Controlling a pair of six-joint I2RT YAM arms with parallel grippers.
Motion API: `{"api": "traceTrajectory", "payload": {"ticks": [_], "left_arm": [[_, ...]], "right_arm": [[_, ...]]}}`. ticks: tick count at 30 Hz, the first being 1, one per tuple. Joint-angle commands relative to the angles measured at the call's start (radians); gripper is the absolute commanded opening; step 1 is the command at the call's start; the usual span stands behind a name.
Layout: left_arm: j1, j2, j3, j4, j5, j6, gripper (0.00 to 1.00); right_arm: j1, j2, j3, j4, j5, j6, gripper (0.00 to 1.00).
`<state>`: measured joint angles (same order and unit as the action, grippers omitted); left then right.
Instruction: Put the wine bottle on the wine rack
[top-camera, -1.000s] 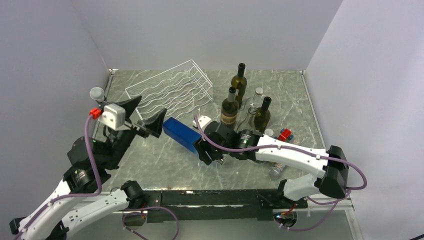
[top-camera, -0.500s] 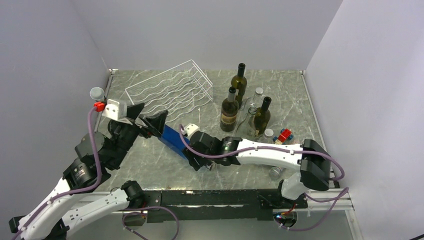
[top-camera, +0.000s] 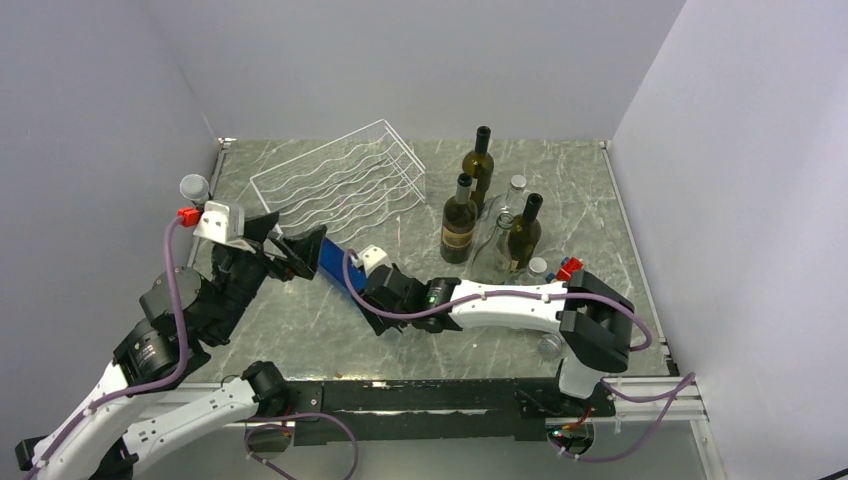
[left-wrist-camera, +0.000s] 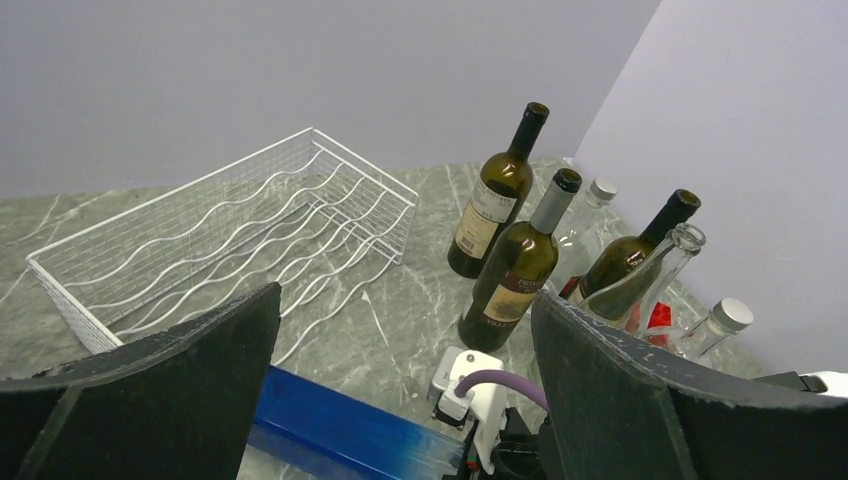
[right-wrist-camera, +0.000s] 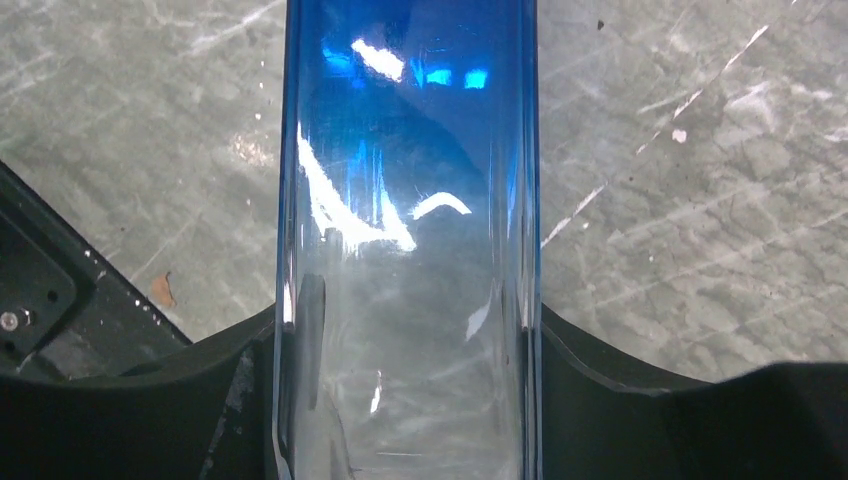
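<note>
The wine bottle (top-camera: 338, 268) is square-sided glass, blue at one end and clear at the other. My right gripper (top-camera: 383, 300) is shut on its clear end (right-wrist-camera: 405, 200) and holds it lying flat, low over the table. The blue end (left-wrist-camera: 340, 430) lies beyond the open fingers of my left gripper (top-camera: 290, 242) and is not clamped. The white wire wine rack (top-camera: 340, 180) stands behind at the back left with nothing in it, and also shows in the left wrist view (left-wrist-camera: 230, 240).
Three dark green bottles (top-camera: 460, 220) (top-camera: 481, 165) (top-camera: 524, 230) and clear glass bottles (top-camera: 497, 238) stand at centre right. A small capped bottle (top-camera: 538, 268) and a red piece (top-camera: 570, 268) sit by the right arm. A grey knob (top-camera: 193, 187) is at the left edge.
My right arm has carried the blue bottle leftward. My left gripper has barely moved, and its open fingers are still clear of the bottle's blue end.
</note>
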<state>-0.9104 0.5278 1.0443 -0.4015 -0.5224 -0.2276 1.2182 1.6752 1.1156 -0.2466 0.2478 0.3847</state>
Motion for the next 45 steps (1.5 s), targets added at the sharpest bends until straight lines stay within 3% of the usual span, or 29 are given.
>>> {"api": "traceTrajectory", "payload": {"ticks": [1, 11, 23, 36, 45], "left_arm": [[-0.001, -0.027, 0.018, -0.008, -0.005, -0.011, 0.99], [0.000, -0.035, 0.017, -0.025, -0.007, -0.013, 0.99], [0.001, -0.019, 0.027, -0.038, 0.020, -0.028, 0.99], [0.000, 0.010, 0.057, -0.049, 0.047, -0.033, 0.99], [0.001, 0.004, 0.057, -0.046, 0.054, -0.038, 0.99]], "right_arm": [[0.004, -0.031, 0.050, 0.319, 0.092, -0.023, 0.00], [0.004, 0.075, 0.121, 0.400, 0.129, -0.049, 0.00], [0.001, 0.194, 0.109, 0.689, 0.203, -0.078, 0.00], [-0.041, 0.366, 0.291, 0.743, 0.193, -0.092, 0.00], [-0.065, 0.496, 0.508, 0.598, 0.137, -0.076, 0.00]]}}
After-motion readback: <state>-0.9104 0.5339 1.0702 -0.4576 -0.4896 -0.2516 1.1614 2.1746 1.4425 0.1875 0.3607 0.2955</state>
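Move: The right hand, low and tipped forward-left, still grips the blue bottle near its neck. It is bound for the near-left slot of the white wire rack, about 19 cm ahead, 16 cm left and some 5 cm lower. The nearer wine bottle stands roughly 14 cm ahead and 21 cm right; the farther one about 25 cm ahead and 26 cm right. From the empty left hand, that slot lies some 18 cm ahead, 5 cm left and 36 cm below. The right hand carries the blue bottle base-first, left and forward in about equal parts, some 15 cm over the table towards the near-left end of the wire rack, sinking about 4 cm on the way. Its fingers keep their hold on both sides of the bottle while the wrist lifts their aim by some 15 degrees, laying the bottle flatter as its blue base goes in among the wavy wires, under the upper ones. ##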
